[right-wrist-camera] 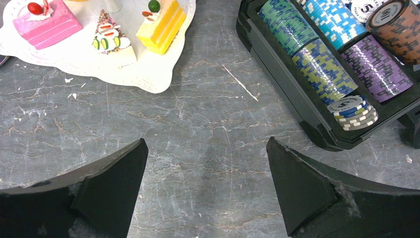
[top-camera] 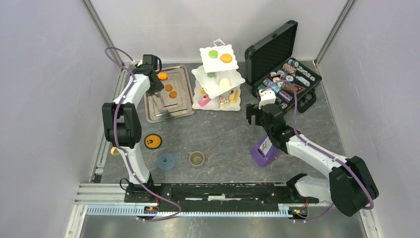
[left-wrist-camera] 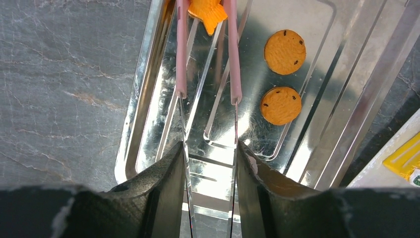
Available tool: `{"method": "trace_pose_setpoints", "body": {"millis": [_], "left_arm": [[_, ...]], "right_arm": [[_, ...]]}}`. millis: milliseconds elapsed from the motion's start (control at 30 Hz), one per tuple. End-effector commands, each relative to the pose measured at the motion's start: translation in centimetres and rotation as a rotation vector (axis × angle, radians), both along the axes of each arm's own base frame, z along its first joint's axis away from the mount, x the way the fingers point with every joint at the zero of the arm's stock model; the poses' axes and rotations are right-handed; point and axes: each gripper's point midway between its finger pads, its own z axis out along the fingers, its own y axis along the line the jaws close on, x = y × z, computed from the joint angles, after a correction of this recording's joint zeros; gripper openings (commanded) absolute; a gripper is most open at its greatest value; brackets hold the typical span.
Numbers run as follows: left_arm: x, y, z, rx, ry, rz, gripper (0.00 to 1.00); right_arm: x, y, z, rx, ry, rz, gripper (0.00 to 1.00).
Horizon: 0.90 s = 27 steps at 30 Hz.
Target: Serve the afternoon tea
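My left gripper [left-wrist-camera: 210, 171] [top-camera: 157, 90] is shut on a pair of clear tongs with pink tips [left-wrist-camera: 233, 69], over the silver tray [left-wrist-camera: 148, 89] [top-camera: 185, 89]. The tips pinch an orange pastry [left-wrist-camera: 209, 14] [top-camera: 162, 76]. Two round orange cookies [left-wrist-camera: 285, 52] [left-wrist-camera: 281, 105] lie on the tray to the right of the tongs. The white three-tier stand [top-camera: 218, 74] holds green, orange and cream pastries; on its bottom tier [right-wrist-camera: 148, 74] sit pink [right-wrist-camera: 47, 22], cream [right-wrist-camera: 111, 42] and yellow [right-wrist-camera: 161, 20] cakes. My right gripper [right-wrist-camera: 205, 168] [top-camera: 253, 115] hangs open over bare table.
The open black case of poker chips [top-camera: 285, 74] [right-wrist-camera: 297, 104] stands right of the stand. A purple card holder [top-camera: 265, 151] sits beside my right arm. Near the front left are an olive cup [top-camera: 196, 158], two coasters [top-camera: 153, 141] [top-camera: 165, 161] and a yellow mug [top-camera: 114, 150], partly hidden.
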Motion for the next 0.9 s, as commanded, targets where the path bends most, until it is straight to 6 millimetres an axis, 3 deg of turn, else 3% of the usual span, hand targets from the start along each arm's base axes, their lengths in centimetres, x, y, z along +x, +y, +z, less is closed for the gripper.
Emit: {"method": "trace_pose_setpoints", "body": {"millis": [0, 133, 333, 400, 533, 700, 867], "left_arm": [[1.5, 0.4, 3.7, 0.031, -0.082, -0.044, 0.13], [1.6, 0.1, 5.4, 0.021, -0.121, -0.059, 0.04], [1.4, -0.2, 9.0, 0.014, -0.199, -0.087, 0.02], [0.9, -0.5, 11.1, 0.003, -0.235, -0.104, 0.02], [-2.2, -1.7, 17.2, -0.027, -0.348, -0.195, 0.02], [-8.0, -7.7, 24.2, -0.104, -0.490, -0.508, 0.02], [-13.6, -16.0, 28.3, -0.118, -0.555, -0.737, 0.02]], "right_arm": [[0.9, 0.6, 2.1, 0.035, -0.053, 0.000, 0.98], [0.8, 0.6, 2.2, 0.035, -0.057, -0.003, 0.98], [0.8, 0.5, 2.5, 0.036, -0.063, -0.005, 0.98], [0.8, 0.4, 2.6, 0.035, -0.064, -0.005, 0.98], [0.8, 0.2, 2.8, 0.030, -0.071, -0.013, 0.98], [0.8, 0.2, 3.0, 0.032, -0.076, -0.016, 0.98], [0.8, 0.1, 3.0, 0.028, -0.075, -0.017, 0.98]]}}
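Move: My left hand grips the tongs, their pink tips already around a fish cookie about 9 cm ahead, 5 left and 8 below. The cake stand's top tier lies roughly 25 cm right, 5 ahead and 14 above. On the tray, also 8 below, the second fish cookie is some 13 ahead and 2 left; the round biscuits are about 8 ahead, 2 right and 4 ahead, 4 right. From my right hand, the top tier is about 18 ahead, 16 left and 11 above. With the fish cookie still pinched in the tongs, I ease my left hand up off the tray, then sweep it fast: about 26 cm up in all, swinging back and to the right by some 10 cm each, towards the cake stand. My wrist tips the fingers up and turns clockwise, each by some 30 degrees, while my grip on the tongs stays as it is. ##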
